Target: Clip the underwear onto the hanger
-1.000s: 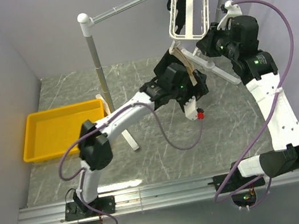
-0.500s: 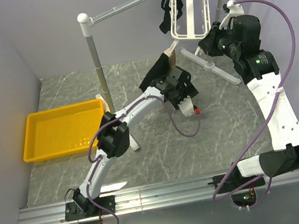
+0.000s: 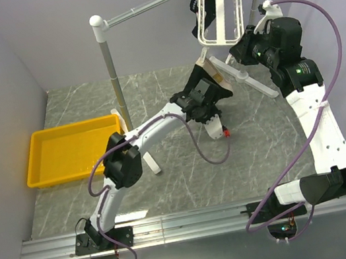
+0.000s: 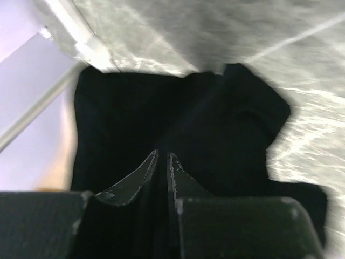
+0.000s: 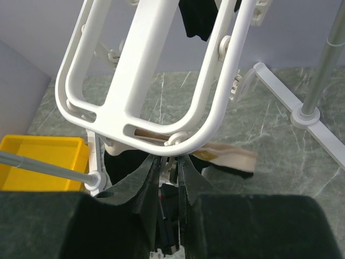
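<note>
The underwear [image 3: 215, 74], black with a tan waistband, is bunched just below the hanger's lower end. My left gripper [image 3: 208, 88] is shut on its black cloth [image 4: 188, 118], which fills the left wrist view around the nearly touching jaws [image 4: 161, 157]. The white slatted hanger [image 3: 220, 14] hangs tilted from the rail. My right gripper [image 3: 236, 48] is at its lower end [image 5: 145, 70], shut on a small white clip [image 5: 171, 166] under the frame. The tan waistband [image 5: 232, 156] lies just beyond that clip.
A grey metal rail stand [image 3: 108, 60] rises at centre left, and its white foot [image 5: 285, 97] runs under the left arm. A small black garment [image 3: 194, 1] is clipped high on the hanger. A yellow tray [image 3: 73, 150] sits on the table at the left.
My left gripper has gone from open to shut on the black cloth, and its arm has shifted left and stretched out lower. The right arm has stayed in place.
</note>
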You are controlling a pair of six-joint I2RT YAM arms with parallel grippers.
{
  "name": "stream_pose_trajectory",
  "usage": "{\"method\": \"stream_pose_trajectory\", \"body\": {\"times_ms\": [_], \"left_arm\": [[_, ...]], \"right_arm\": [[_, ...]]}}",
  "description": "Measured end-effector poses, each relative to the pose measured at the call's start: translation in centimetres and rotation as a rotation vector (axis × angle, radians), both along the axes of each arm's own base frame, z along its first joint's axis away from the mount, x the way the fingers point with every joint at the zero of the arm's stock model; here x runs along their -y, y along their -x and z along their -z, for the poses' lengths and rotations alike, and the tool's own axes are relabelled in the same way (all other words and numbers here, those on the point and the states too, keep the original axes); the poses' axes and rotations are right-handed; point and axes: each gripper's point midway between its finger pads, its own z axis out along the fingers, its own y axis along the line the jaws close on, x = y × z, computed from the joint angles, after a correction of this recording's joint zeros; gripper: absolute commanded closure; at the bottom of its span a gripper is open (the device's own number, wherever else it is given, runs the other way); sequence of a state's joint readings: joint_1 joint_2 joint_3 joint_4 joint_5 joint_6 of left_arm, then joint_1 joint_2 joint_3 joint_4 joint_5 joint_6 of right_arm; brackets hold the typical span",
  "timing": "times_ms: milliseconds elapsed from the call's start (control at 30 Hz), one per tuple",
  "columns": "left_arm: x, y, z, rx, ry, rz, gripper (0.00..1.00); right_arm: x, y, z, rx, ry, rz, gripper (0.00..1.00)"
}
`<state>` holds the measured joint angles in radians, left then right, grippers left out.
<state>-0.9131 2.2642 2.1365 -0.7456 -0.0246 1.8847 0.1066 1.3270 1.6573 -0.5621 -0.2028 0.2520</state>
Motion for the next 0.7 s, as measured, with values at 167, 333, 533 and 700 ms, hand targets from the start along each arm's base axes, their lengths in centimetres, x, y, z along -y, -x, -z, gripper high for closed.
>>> {"method": "stream_pose_trajectory", "body": {"times_ms": [167, 333, 533, 700], "left_arm": [[-2.6, 2.8, 0.7, -0.051, -0.039, 0.041, 0.53], [-3.0, 7.0, -3.0, -0.083, 0.031, 0.125, 0.01], [-0.8, 12.0, -9.0, -0.061, 0.134, 0.214, 0.01], [1.1, 11.8, -9.2, -0.068, 0.135, 0.218, 0.01]], "right_arm": [[0.0, 0.0, 0.0, 0.000, 0.000, 0.000, 1.00], [0.1, 0.0, 0.0, 0.000, -0.001, 0.000, 1.00], [0.0, 0.0, 0.0, 0.000, -0.003, -0.004, 1.00], [-0.1, 0.0, 0.0, 0.000, -0.003, -0.006, 1.00]]}}
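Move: The left fingers are shut low on the black cloth of the underwear, whose middle hangs some 4 cm ahead and 6 cm above them. From them the hanger's near end is about 4 cm ahead, 5 cm right and 22 cm up; the white rack foot is roughly 12 cm ahead, 15 cm right and 18 cm below. From the right hand, the underwear is about 4 cm ahead, 7 cm left and 20 cm below. The left hand draws back some 12 cm, rising about 9, as its fingers open wide and release the underwear. ##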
